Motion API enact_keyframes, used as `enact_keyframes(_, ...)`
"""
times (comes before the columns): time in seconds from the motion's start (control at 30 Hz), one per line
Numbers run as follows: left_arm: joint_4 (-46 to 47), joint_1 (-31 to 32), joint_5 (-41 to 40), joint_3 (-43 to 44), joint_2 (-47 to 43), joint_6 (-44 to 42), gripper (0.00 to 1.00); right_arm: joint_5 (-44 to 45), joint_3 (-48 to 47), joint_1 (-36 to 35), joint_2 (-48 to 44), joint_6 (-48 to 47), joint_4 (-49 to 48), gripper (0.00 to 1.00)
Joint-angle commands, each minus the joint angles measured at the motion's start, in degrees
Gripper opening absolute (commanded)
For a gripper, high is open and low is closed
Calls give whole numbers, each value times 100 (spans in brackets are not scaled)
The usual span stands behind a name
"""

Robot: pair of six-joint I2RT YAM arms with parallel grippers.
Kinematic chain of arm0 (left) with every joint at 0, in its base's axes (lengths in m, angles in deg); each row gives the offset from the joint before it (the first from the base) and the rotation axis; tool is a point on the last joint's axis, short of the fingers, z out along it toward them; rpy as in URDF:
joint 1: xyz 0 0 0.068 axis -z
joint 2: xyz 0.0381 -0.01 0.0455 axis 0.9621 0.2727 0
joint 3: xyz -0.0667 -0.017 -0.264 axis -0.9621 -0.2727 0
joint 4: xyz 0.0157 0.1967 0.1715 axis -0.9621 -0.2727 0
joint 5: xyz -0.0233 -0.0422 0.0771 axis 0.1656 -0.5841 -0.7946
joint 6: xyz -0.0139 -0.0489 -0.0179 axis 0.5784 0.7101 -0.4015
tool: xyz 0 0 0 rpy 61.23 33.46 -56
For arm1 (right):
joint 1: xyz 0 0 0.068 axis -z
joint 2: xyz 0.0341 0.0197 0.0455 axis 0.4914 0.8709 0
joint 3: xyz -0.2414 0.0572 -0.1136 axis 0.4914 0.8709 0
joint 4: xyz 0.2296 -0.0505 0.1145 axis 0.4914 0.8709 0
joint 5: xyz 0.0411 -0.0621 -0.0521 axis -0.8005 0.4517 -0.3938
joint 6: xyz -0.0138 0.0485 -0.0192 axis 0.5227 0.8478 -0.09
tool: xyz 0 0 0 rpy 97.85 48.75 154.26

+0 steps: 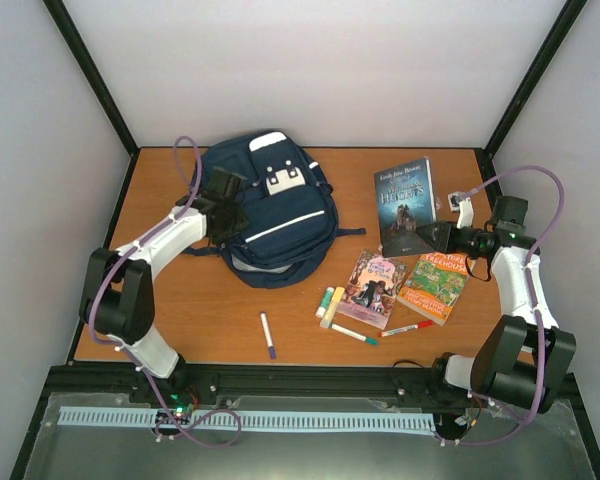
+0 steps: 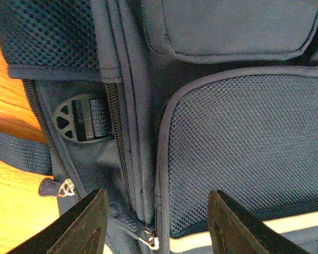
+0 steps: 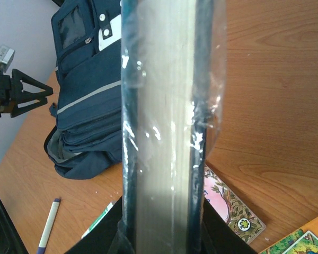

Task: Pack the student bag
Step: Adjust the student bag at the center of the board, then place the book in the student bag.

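Observation:
The student bag (image 1: 275, 215) is a navy backpack with a white stripe, lying on the wooden table at the back left. My left gripper (image 1: 228, 205) is over its left side. In the left wrist view that gripper (image 2: 156, 198) is open, its jaws apart above a zipper pull (image 2: 148, 241) and a mesh pocket (image 2: 244, 148), with nothing between them. A dark book (image 1: 405, 205) in clear plastic wrap is held in the air at the back right. My right gripper (image 1: 432, 237) is shut on its near right edge. The right wrist view shows the page edge (image 3: 161, 132) clamped between the fingers. The bag (image 3: 87, 106) lies beyond it.
A pink book (image 1: 372, 288) and an orange-green book (image 1: 433, 285) lie in front of the dark one. Near them are a yellow highlighter (image 1: 332, 306), a green pen (image 1: 353, 333) and a red pen (image 1: 407, 327). A purple pen (image 1: 267, 334) lies near the front centre.

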Motion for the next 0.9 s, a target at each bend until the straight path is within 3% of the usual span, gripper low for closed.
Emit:
enact_keyframes(0.0,-287,39,-219,507,-329,-593,56,-574,-88,63,-143,-179,-442,3)
enact_keyframes(0.33,-399,1674,453,1841,274,-3113,58,-429,-121,74,-138,-141,-443,3)
enact_keyframes(0.5,-865,2217,149,2500,992,-3607,57,61,-82,178,-139,35,-538,3)
enact_keyframes(0.87,-1356,2866,-421,3421,2199,-4338,56,-56,-106,477,51,135,-493,3)
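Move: The lower right edge of the student bag, where I take hold next, lies about 24 cm to my left hand's right, 4 cm back and some 5 cm lower. The bag's middle is 11 cm right and 4 cm ahead. The pink book lies about 34 cm right and 14 cm back, the yellow marker roughly 25 cm right and 18 cm back, both about 10 cm down. From my right hand that bag edge is some 23 cm left, level, and 14 cm below. With its fingers already open, my left hand rises from the bag's left side by about 10 cm, swings some 23 cm to the right over the bag's lower part, then sinks towards its right edge, turning roughly 60 degrees clockwise and staying open. Late on, my right hand, still gripping the blue book, shifts a few centimetres right, away from the bag. ##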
